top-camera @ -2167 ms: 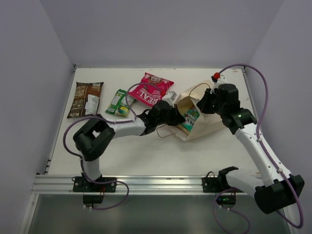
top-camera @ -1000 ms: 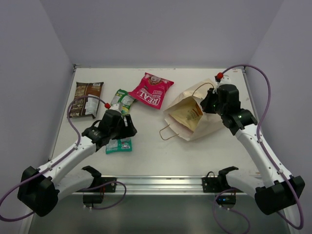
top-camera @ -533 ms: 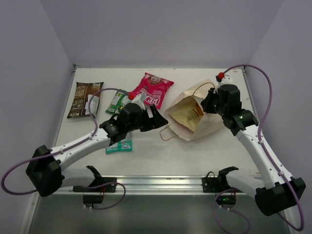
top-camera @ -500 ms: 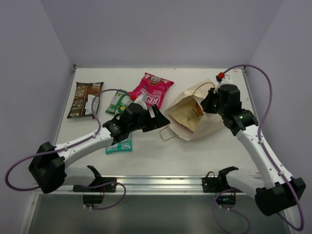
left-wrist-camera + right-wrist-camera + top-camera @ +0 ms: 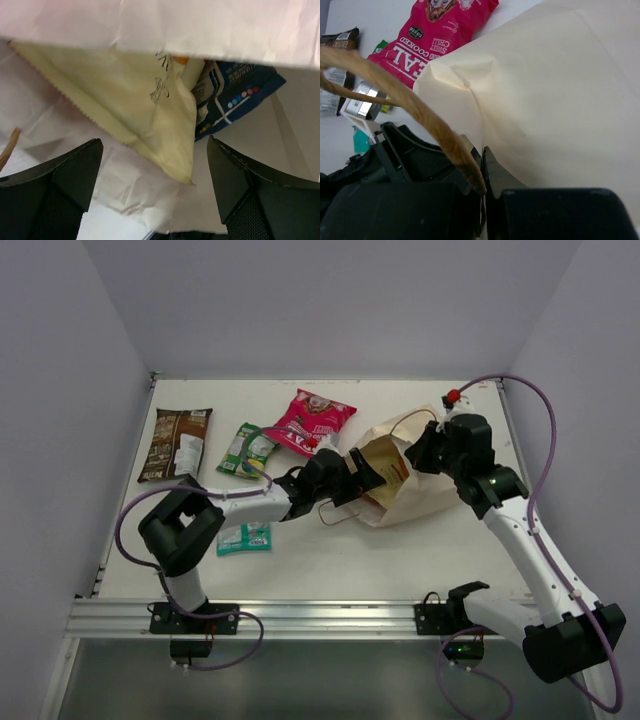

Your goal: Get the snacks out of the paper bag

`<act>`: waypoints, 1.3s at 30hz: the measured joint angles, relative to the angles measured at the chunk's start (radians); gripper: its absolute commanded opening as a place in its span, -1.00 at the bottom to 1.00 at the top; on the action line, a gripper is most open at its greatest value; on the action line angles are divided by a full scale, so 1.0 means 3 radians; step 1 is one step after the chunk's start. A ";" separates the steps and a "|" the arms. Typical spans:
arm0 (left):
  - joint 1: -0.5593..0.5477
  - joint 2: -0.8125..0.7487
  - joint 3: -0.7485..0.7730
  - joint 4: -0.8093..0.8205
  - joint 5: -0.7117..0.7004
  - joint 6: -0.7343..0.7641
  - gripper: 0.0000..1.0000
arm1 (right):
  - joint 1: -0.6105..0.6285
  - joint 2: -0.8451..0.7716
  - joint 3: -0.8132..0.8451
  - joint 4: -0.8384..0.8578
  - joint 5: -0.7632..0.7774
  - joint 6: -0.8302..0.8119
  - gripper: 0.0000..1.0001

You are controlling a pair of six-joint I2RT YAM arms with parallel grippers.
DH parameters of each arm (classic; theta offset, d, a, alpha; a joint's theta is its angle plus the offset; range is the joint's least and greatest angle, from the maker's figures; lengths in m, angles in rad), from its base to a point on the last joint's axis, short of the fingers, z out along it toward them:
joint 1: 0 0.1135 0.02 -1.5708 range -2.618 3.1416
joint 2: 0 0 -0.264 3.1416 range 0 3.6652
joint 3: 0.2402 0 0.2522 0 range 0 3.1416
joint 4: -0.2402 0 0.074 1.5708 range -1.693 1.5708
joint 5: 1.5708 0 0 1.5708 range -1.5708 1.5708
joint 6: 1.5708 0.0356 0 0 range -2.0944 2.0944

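Observation:
The paper bag (image 5: pixel 425 495) lies on its side, mouth facing left. My right gripper (image 5: pixel 420 448) is shut on the bag's upper edge (image 5: pixel 482 165), next to a cord handle (image 5: pixel 420 115), holding the mouth up. My left gripper (image 5: pixel 365 472) is open at the mouth, nothing between its fingers (image 5: pixel 60 185). Just ahead inside lie a cream-and-orange chips packet (image 5: pixel 130 95) and behind it a blue packet (image 5: pixel 235 95). Out on the table are a dark brown packet (image 5: pixel 175 443), a small green one (image 5: pixel 246 450), a magenta one (image 5: pixel 310 422) and a teal one (image 5: pixel 245 537).
The bag's lower cord handle (image 5: pixel 335 512) loops onto the table under my left wrist. Side walls and a back wall close in the table (image 5: pixel 330 560). A metal rail (image 5: pixel 300 618) with the arm bases runs along the near edge.
My left arm has swung right from the teal packet, left lying on the table, to the bag's mouth, its jaws now closing. My right gripper has kept its hold on the bag's edge.

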 measured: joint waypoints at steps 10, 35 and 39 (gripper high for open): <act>-0.0015 0.0659 0.0388 0.0076 -0.0078 -0.0219 -0.63 | 0.0000 -0.0084 -0.0036 0.0013 -0.0056 0.0065 -1.00; 0.0270 -0.1987 0.1186 -0.2366 -0.0376 0.1239 -1.00 | -0.0249 -0.0118 -0.0365 0.0004 0.0511 0.0135 -1.00; 0.0547 -0.2080 0.1455 -0.2626 -0.0462 0.1474 -1.00 | -0.0291 -0.0120 -0.0365 -0.0027 0.0535 0.0140 -1.00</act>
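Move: The cream snack packet lies inside the open paper bag, its middle about 5 cm right of the left gripper, 2 cm ahead and 5 cm below. The blue packet sits deeper in, some 8 cm right, level fore and aft, 5 cm below. The pink packet lies outside, roughly 12 cm ahead, 14 cm left and 5 cm down. From the right gripper the cream packet is about 15 cm below, 2 cm left and 1 cm ahead. Dip the open left gripper about 4 cm down, slightly forward and right into the bag mouth, and pinch the cream packet by its near end. Pull it straight up out of the bag, then up and left by some 20 cm, fingers tipping upward about 30 degrees. Keep the right gripper shut on the bag's rim, easing it right and down while turning clockwise. ##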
